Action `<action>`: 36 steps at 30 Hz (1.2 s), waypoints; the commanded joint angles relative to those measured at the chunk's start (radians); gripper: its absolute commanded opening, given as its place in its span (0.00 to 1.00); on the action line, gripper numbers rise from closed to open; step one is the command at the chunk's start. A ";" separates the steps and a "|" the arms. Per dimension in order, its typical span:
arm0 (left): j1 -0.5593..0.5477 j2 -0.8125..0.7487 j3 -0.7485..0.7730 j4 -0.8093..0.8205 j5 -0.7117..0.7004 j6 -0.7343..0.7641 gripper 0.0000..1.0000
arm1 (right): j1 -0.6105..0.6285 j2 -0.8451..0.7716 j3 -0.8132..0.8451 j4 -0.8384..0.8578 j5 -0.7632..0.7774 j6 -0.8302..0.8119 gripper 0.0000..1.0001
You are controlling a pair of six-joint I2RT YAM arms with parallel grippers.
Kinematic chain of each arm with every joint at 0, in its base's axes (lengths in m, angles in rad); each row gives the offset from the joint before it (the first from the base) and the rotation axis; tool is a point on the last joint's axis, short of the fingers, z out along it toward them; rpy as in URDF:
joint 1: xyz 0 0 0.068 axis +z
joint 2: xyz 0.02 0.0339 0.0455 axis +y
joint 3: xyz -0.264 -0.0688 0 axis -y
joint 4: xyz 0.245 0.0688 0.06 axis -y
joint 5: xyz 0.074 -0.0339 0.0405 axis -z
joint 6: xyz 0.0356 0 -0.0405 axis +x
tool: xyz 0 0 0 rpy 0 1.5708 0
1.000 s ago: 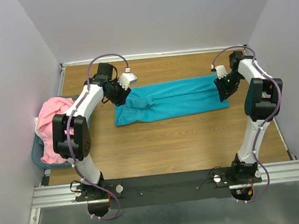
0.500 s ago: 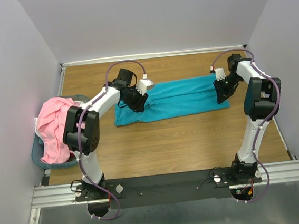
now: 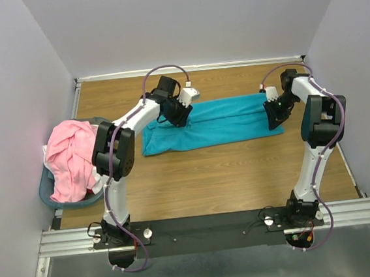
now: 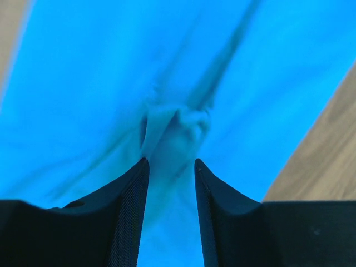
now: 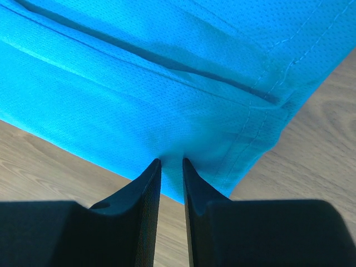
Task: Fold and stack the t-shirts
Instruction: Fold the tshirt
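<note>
The teal t-shirt (image 3: 226, 118) lies as a long folded strip across the far half of the wooden table (image 3: 208, 175). My left gripper (image 3: 181, 114) is down on its upper left part. In the left wrist view the left gripper (image 4: 169, 164) is part open at a raised bunch of that teal t-shirt (image 4: 83, 83). My right gripper (image 3: 274, 115) is at the strip's right end. In the right wrist view the right gripper (image 5: 171, 161) is slightly open at the near edge of the teal t-shirt (image 5: 167, 83). The pink t-shirt (image 3: 69, 156) is heaped at the left.
A blue-grey basket (image 3: 46, 193) holds the pink heap at the table's left edge. Pale walls close in the table on the left, back and right. Bare wood runs between the teal strip and the arm bases.
My left gripper has slid right along the teal t-shirt, from its left end toward the middle. My right gripper has narrowed onto the shirt's right edge.
</note>
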 commanded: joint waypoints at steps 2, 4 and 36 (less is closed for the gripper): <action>-0.014 0.040 0.121 0.010 -0.096 0.012 0.46 | -0.001 0.014 -0.015 0.018 0.030 0.000 0.29; -0.025 0.057 0.147 0.008 -0.122 0.024 0.46 | -0.001 0.014 -0.018 0.017 0.028 -0.002 0.29; 0.076 -0.163 -0.278 -0.030 -0.169 -0.076 0.45 | 0.122 0.081 0.154 0.050 0.113 0.003 0.29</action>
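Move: The near left part of the blue t-shirt is for the left hand: its corner lies roughly 14 cm to the left, 9 cm back and 4 cm below, and a bunched fold sits about 2 cm ahead, 2 cm right and 2 cm below. For the right hand, already down on the near right end, the long fold edge is about 5 cm straight ahead, and the near right corner some 3 cm right and 2 cm back, both 1 cm below. The right fingertips at first keep resting on the near right end of the t-shirt, then lift off about 5 cm, go some 6 cm forward and a little left over the fold edge, and sink partway. The left hand rises forward off the bunched fold, then doubles back about 10 cm and swings left, lowering towards the near left corner; neither gripper's opening changes. ##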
